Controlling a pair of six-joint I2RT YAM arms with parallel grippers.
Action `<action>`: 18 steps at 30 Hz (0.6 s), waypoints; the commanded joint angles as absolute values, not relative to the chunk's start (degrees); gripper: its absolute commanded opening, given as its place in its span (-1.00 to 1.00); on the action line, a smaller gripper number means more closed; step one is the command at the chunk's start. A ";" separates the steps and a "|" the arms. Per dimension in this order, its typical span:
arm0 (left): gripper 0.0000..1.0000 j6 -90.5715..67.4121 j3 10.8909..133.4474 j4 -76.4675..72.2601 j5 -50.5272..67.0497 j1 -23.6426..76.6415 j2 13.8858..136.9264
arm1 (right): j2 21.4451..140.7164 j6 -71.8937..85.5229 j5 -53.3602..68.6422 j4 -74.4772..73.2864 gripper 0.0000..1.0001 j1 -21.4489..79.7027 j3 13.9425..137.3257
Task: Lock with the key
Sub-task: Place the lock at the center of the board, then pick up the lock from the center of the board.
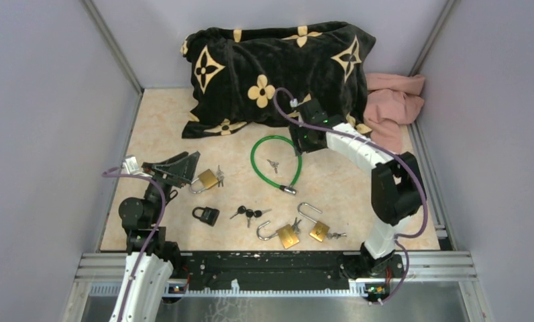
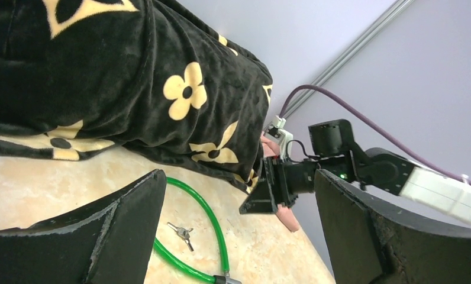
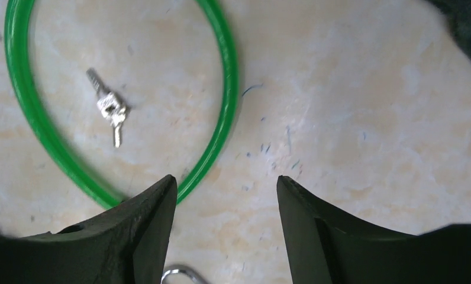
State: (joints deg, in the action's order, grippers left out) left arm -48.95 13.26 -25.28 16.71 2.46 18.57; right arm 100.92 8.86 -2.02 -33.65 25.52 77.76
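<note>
A green cable lock (image 1: 259, 171) lies mid-table as a loop, with a small pair of silver keys (image 1: 273, 164) inside it. My right gripper (image 1: 307, 139) hovers over the loop's far right side. Its fingers stand apart with only bare table between them, and the cable (image 3: 224, 89) and keys (image 3: 110, 107) lie just ahead of the right gripper (image 3: 224, 183). My left gripper (image 1: 184, 168) is held high at the left, wide open and empty, beside a brass padlock (image 1: 207, 179). From the left gripper (image 2: 239, 177) I see the cable (image 2: 206, 213) and keys (image 2: 181, 232).
A black padlock (image 1: 206, 215), black-headed keys (image 1: 249, 213) and two open brass padlocks (image 1: 288, 235) (image 1: 318, 230) lie near the front. A black flowered blanket (image 1: 278, 64) and a pink cloth (image 1: 392, 104) fill the back. Walls close in both sides.
</note>
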 commanded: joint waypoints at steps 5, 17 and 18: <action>0.97 -46.90 12.73 -27.22 16.59 3.30 17.76 | 92.91 15.50 -16.02 -53.35 0.29 47.00 75.50; 0.97 -43.79 11.57 -29.03 16.30 5.18 16.27 | 89.29 43.93 -11.47 -53.53 0.90 71.55 63.48; 0.97 -43.55 11.48 -29.21 16.37 5.19 16.20 | 89.33 44.80 -10.34 -51.32 0.90 72.57 62.26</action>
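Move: The nearest brass lock, lying by the board's near edge with its keys, is about 25 cm back from the right hand, 6 cm to its left and 6 cm below. The other brass lock lies some 10 cm to the right of that lock and 1 cm farther out; the green cable's metal barrel is about 14 cm farther out than it, 1 cm to its right. From the left hand, the aimed-at lock is roughly 12 cm back, 23 cm right and 23 cm below. Swing the right gripper quickly back about 27 cm from the far side of the green cable towards the brass lock at the near edge, slipping some 7 cm left early on, then sinking a few centimetres. Spread the half-open fingers almost fully on the way, and turn the wrist counter-clockwise some 15 degrees while steepening the fingers downward. ##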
